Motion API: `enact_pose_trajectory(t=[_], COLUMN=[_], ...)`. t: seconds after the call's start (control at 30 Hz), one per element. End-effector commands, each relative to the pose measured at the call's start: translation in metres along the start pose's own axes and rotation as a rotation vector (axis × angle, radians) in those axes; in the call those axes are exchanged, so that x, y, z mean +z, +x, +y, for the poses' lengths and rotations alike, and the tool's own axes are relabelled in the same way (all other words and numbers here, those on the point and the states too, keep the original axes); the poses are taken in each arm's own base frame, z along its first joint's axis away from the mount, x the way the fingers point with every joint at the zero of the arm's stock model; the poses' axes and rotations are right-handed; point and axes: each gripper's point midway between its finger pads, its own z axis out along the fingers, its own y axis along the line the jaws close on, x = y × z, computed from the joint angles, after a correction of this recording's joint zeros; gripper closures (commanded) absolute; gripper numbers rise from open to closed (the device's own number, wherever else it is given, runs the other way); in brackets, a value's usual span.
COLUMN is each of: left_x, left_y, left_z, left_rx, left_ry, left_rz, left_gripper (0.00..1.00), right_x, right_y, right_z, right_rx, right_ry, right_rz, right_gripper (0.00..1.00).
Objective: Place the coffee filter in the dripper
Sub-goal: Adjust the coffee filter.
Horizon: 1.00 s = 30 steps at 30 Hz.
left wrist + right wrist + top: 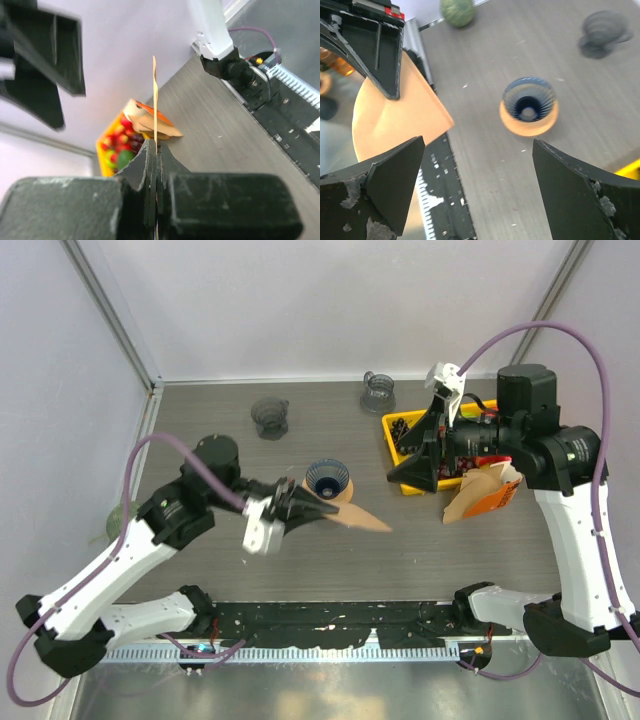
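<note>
The coffee filter (358, 519) is a flat brown paper fan held well above the table, in front of the dripper. My left gripper (320, 510) is shut on its left end. In the left wrist view the filter (154, 95) stands edge-on, rising out of the closed jaws of the left gripper (156, 150). The dripper (327, 480) has a dark blue ribbed cone on an orange ring and stands upright and empty. My right gripper (400, 462) hangs open to the right of the dripper with nothing in it. The right wrist view shows the filter (395, 125), the dripper (528, 106) and the open right gripper (480, 175).
A yellow tray (392, 425) sits at the back right beside an orange pack of filters (480, 495). Two dark glass cups (270, 418) (378, 392) stand at the back. A green ball (118, 518) lies at the table's left edge. A black rail (330, 615) runs along the near edge.
</note>
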Motion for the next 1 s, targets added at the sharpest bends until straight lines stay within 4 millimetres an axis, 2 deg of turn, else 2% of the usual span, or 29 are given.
enact_pose_trajectory(t=[0.0,0.13,0.23,0.3,0.47,0.6,0.77,0.8,0.97], left_x=[0.0,0.002,0.007,0.009,0.015,0.017,0.014,0.015,0.02], left_y=[0.007,0.0,-0.006,-0.008,-0.011,-0.015,-0.015,-0.013,-0.001], left_z=[-0.026,-0.04,-0.048,-0.055,-0.064,-0.071,-0.093,-0.095,-0.093], left_rx=[0.594,0.94,1.103,1.178,1.247,1.27,1.266,1.27,1.291], left_ry=[0.085,0.12,0.136,0.144,0.16,0.166,0.223,0.23,0.249], left_rz=[-0.004,-0.073,-0.129,-0.172,-0.228,-0.268,-0.317,-0.317,-0.285], left_gripper=[1.0,1.0,1.0,1.0,1.0,1.0,1.0,1.0,1.0], right_x=[0.007,0.022,0.033,0.039,0.042,0.046,0.04,0.034,0.036], right_y=[0.026,0.058,0.073,0.083,0.092,0.111,0.106,0.113,0.12], right_z=[0.037,0.064,0.08,0.083,0.094,0.086,0.086,0.094,0.113], right_rx=[0.084,0.149,0.127,0.109,0.142,0.096,-0.029,-0.023,-0.066], right_ry=[-0.257,-0.411,-0.473,-0.474,-0.538,-0.507,-0.561,-0.594,-0.679], right_rz=[0.059,0.157,0.193,0.217,0.246,0.301,0.33,0.377,0.418], right_gripper=[0.04,0.04,0.04,0.04,0.04,0.05,0.04,0.04,0.04])
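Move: The coffee filter, already pinched by the left hand, stands edge-up about 5 cm to that hand's right, 2 cm nearer the bases and a couple lower. From the open right hand its middle is roughly 7 cm left, 5 cm back and 5 cm below. The dripper sits some 9 cm ahead of the left hand, level sideways and 13 cm below. The fruit basket lies about 16 cm ahead of the right hand, 15 cm to its right and 25 cm below. The filter, kept in the left hand's shut fingers, is drawn back and lowered about 6.5 cm each way, away from the dripper, while that wrist rolls some 55 degrees, its forward side rising. The right hand, staying wide open, sweeps down 10 cm, back and left towards the filter's free right edge, then swings its fingers counter-clockwise, ending close by without visible contact. ##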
